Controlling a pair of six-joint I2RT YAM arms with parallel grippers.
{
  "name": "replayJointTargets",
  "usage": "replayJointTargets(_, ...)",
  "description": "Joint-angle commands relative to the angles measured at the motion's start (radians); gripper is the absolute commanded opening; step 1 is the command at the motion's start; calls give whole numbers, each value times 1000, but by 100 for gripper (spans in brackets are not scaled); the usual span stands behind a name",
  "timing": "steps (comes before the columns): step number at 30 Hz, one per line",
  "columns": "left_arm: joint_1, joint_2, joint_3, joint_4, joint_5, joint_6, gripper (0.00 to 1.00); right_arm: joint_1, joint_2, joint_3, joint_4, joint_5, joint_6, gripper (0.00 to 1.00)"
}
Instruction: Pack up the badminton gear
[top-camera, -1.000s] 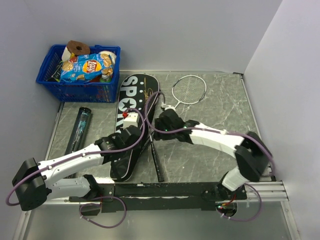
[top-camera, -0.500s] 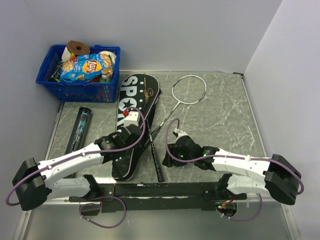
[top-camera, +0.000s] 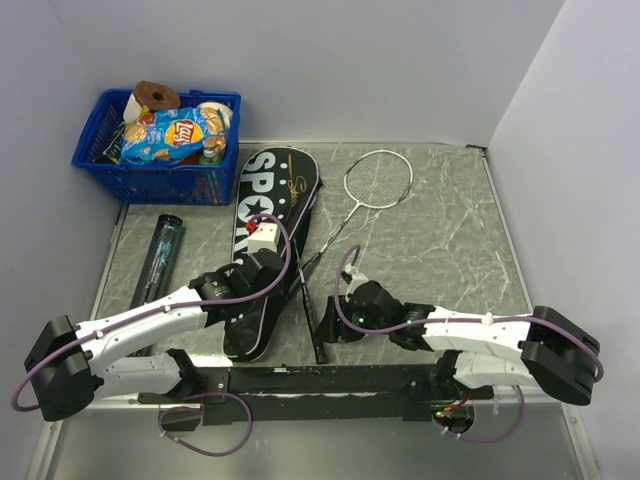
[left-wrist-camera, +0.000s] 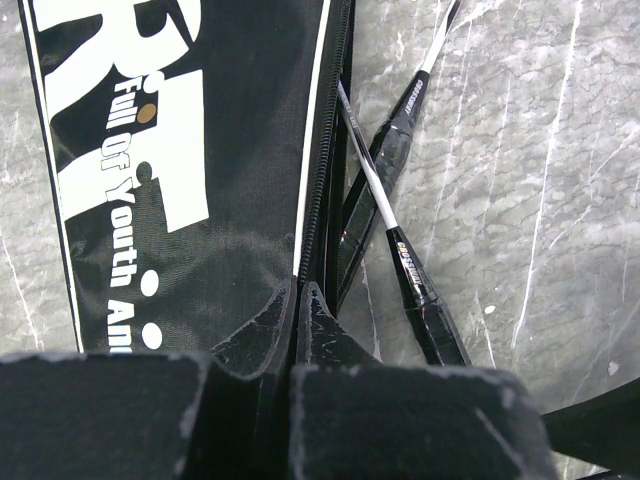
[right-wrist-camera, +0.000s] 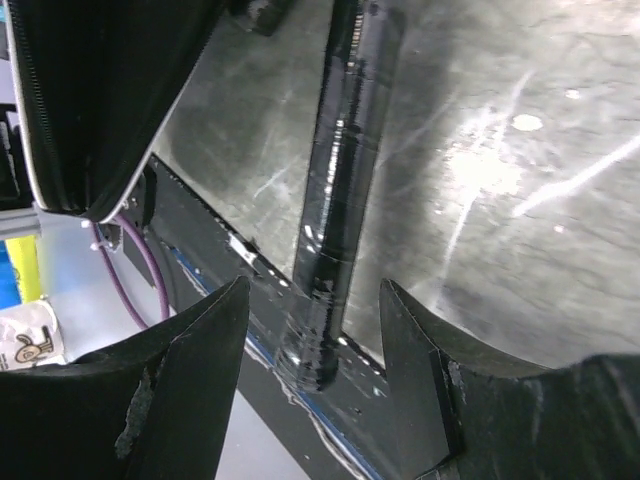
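Observation:
The black bag (top-camera: 262, 215) lettered SPORT lies lengthwise on the table. My left gripper (top-camera: 275, 270) is shut on its zippered right edge (left-wrist-camera: 312, 200), fingertips pressed together. One white-framed racket (top-camera: 378, 180) lies with its head on the marble and its handle (left-wrist-camera: 385, 165) against the bag. A second racket's black handle (top-camera: 316, 335) sticks out of the bag toward the front edge. My right gripper (right-wrist-camera: 315, 300) is open, low over that handle's end (right-wrist-camera: 335, 250), one finger on each side, not touching. The long dark tube (top-camera: 160, 255) lies left of the bag.
A blue basket (top-camera: 100, 160) with a crisp packet and other items stands at the back left. Grey walls close off the table's back and right. The black rail (top-camera: 330, 380) carrying the arm bases runs along the front edge, under the handle's tip.
My right arm has swung back from the bag's middle to the front of the table and lowered onto the protruding handle's end, jaws slightly wider. The left gripper and bag have not moved.

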Motion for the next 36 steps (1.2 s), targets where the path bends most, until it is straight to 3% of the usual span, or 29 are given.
replayJointTargets(1,-3,-2,44,39,-8,6,1,27,39,1,101,-9,34,61)
replayJointTargets(9,-3,-5,44,38,-9,7,1,67,105,16,125,7,51,58)
replayJointTargets(12,-3,-7,41,39,-8,6,1,72,124,13,142,4,60,50)
replayJointTargets(21,-3,-13,30,39,2,-2,1,79,149,47,165,4,67,13)
replayJointTargets(24,-3,-21,19,42,23,-11,1,79,130,87,133,20,55,8)
replayJointTargets(36,-4,-50,-47,113,157,-63,1,79,141,280,153,-9,14,3)
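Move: The racket grip's butt-end part sits just under the right fingers, roughly 2 cm back, 2 cm left and 3 cm lower; its shaft already runs into the bag. The bag's pinched mouth edge is about 11 cm ahead of the right hand, 10 cm left and 4 cm higher, while the second racket's grip lies around 15 cm ahead and 5 cm left, 5 cm lower. From the left hand, that butt-end part is some 13 cm back, 8 cm right and 7 cm lower. The racket grip is pinched near its butt by the right hand, which first eases down, back and left about 2 cm each way with its fingers straddling it, then closes. Holding it, the right hand lifts about 7 cm while carrying it some 4 cm left and 2 cm forward towards the bag's mouth. The left hand keeps its pinch on the mouth edge, giving way 1–2 cm back, right and down late on. ##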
